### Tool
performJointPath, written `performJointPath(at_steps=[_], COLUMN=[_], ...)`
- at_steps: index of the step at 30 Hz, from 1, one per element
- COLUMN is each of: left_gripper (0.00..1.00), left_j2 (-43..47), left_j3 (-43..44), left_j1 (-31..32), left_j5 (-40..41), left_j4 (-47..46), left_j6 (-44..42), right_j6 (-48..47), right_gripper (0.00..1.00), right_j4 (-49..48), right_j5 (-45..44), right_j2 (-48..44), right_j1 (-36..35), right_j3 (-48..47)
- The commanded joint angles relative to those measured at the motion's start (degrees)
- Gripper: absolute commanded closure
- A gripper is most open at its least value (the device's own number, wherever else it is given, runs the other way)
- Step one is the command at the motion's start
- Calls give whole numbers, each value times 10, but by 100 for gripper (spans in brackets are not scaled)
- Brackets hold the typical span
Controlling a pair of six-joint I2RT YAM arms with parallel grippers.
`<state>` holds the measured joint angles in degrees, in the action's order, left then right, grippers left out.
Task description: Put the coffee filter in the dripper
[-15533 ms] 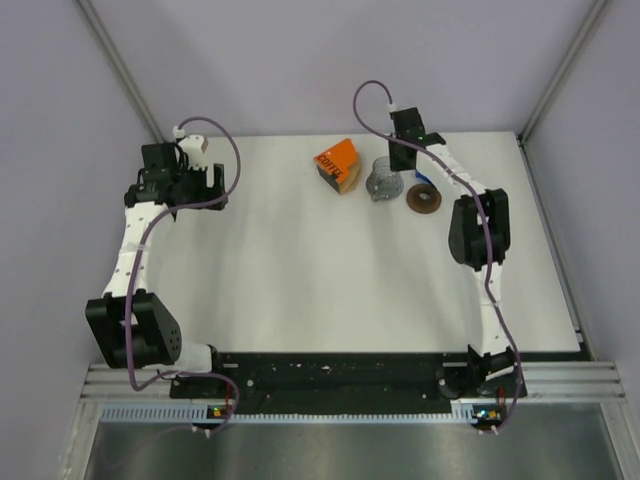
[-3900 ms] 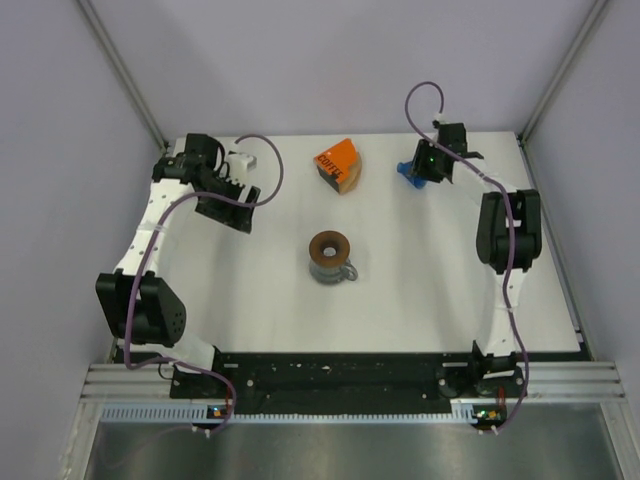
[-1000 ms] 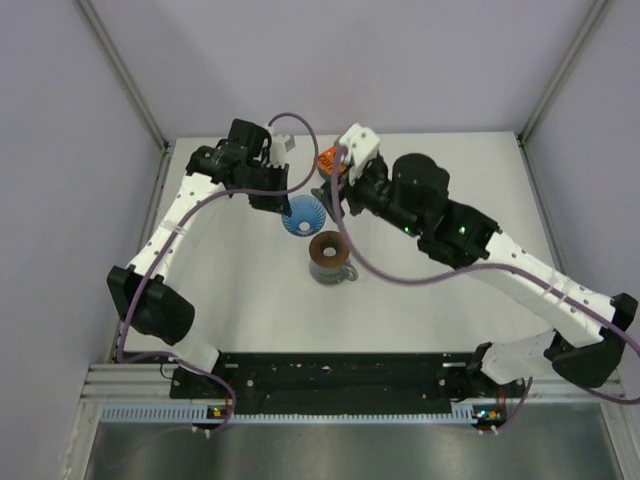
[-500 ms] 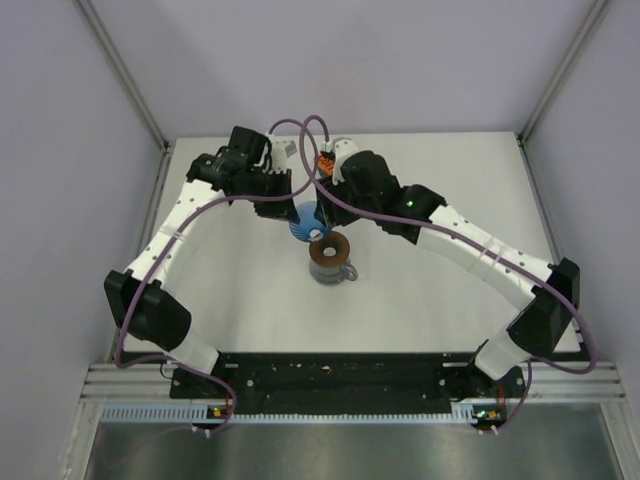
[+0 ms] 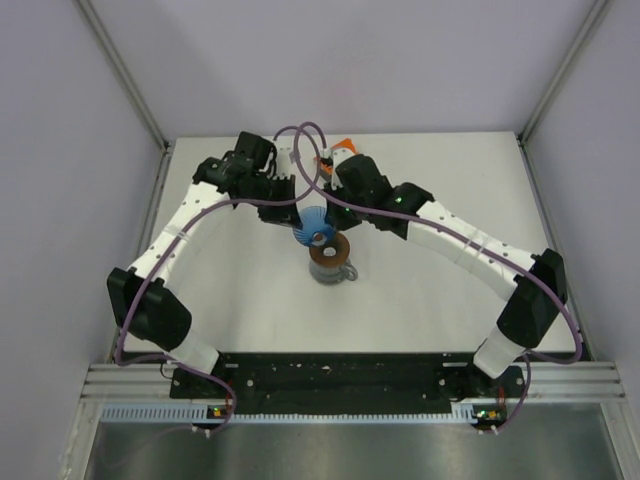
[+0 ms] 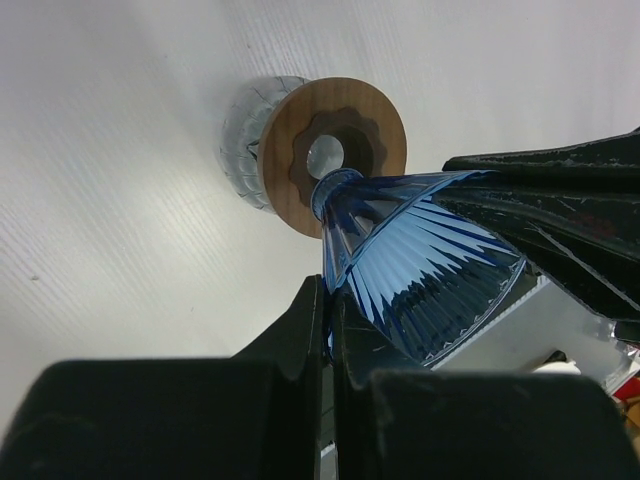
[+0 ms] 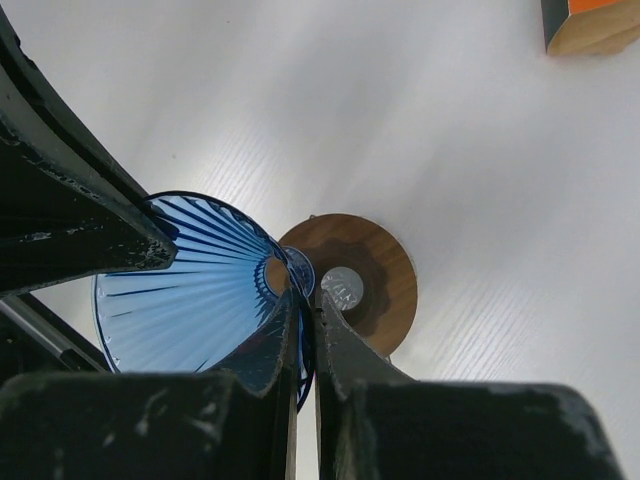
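Note:
The dripper [image 5: 311, 224], a bright blue ribbed cone, hangs tilted in the air just behind the dark brown flat ring [image 5: 329, 249]. Its narrow end points at the ring's hole. My left gripper [image 5: 291, 214] is shut on the dripper's rim from the left, and my right gripper [image 5: 327, 212] is shut on it from the right. In the left wrist view the jaws [image 6: 330, 312] pinch the dripper's wall [image 6: 420, 270]. In the right wrist view the jaws [image 7: 306, 318] pinch its rim [image 7: 190, 300]. The coffee filter is out of view.
The brown ring [image 6: 330, 155] lies on top of a clear grey pitcher [image 5: 333, 272] at the table's middle. An orange box [image 7: 590, 25] stands at the back, mostly hidden behind the right arm in the top view [image 5: 346, 146].
Both grippers have carried the dripper a little toward the front and right, closer to the brown ring, and tipped its narrow end toward the ring. The right arm has stretched out lower.

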<state>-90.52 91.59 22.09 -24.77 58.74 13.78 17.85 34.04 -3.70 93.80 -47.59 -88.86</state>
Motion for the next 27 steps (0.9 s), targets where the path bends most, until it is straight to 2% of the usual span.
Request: performJointPath(at_steps=[1, 12, 27], left_gripper=[100, 100, 100], left_j2=[-1, -39, -60], left_j3=[21, 39, 16], left_j1=[28, 32, 37], left_j5=[-13, -29, -32], left_j4=[-26, -23, -27], left_j6=[-4, -3, -8], right_j6=[-15, -16, -25], right_gripper=[100, 100, 100], right_j4=[31, 32, 33], right_j5=[9, 29, 34], right_j2=[-5, -6, 14], right_j1=[16, 45, 62], right_j3=[17, 54, 83])
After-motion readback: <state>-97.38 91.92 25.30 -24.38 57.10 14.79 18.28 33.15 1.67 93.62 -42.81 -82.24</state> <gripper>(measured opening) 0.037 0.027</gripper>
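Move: My two hands hold the coffee filter by its rim between them. The dripper it is going to lies about 6 cm right and 2 cm back of my left hand, some 10 cm below. From my right hand the dripper is about 2 cm left, 3 cm back and 10 cm down. The carafe under it is centred some 5 cm lower still, and the coffee bag stands about 22 cm ahead of the dripper and 2 cm right of it. With both hands still pinching the filter's rim, I lower it about 4 cm and carry it some 2.5 cm to the right, bringing its tip over and down towards the dripper's opening. Most of this comes early; then I nearly pause and start sinking again, straight down. My wrists tip only slightly, and neither grip changes. ##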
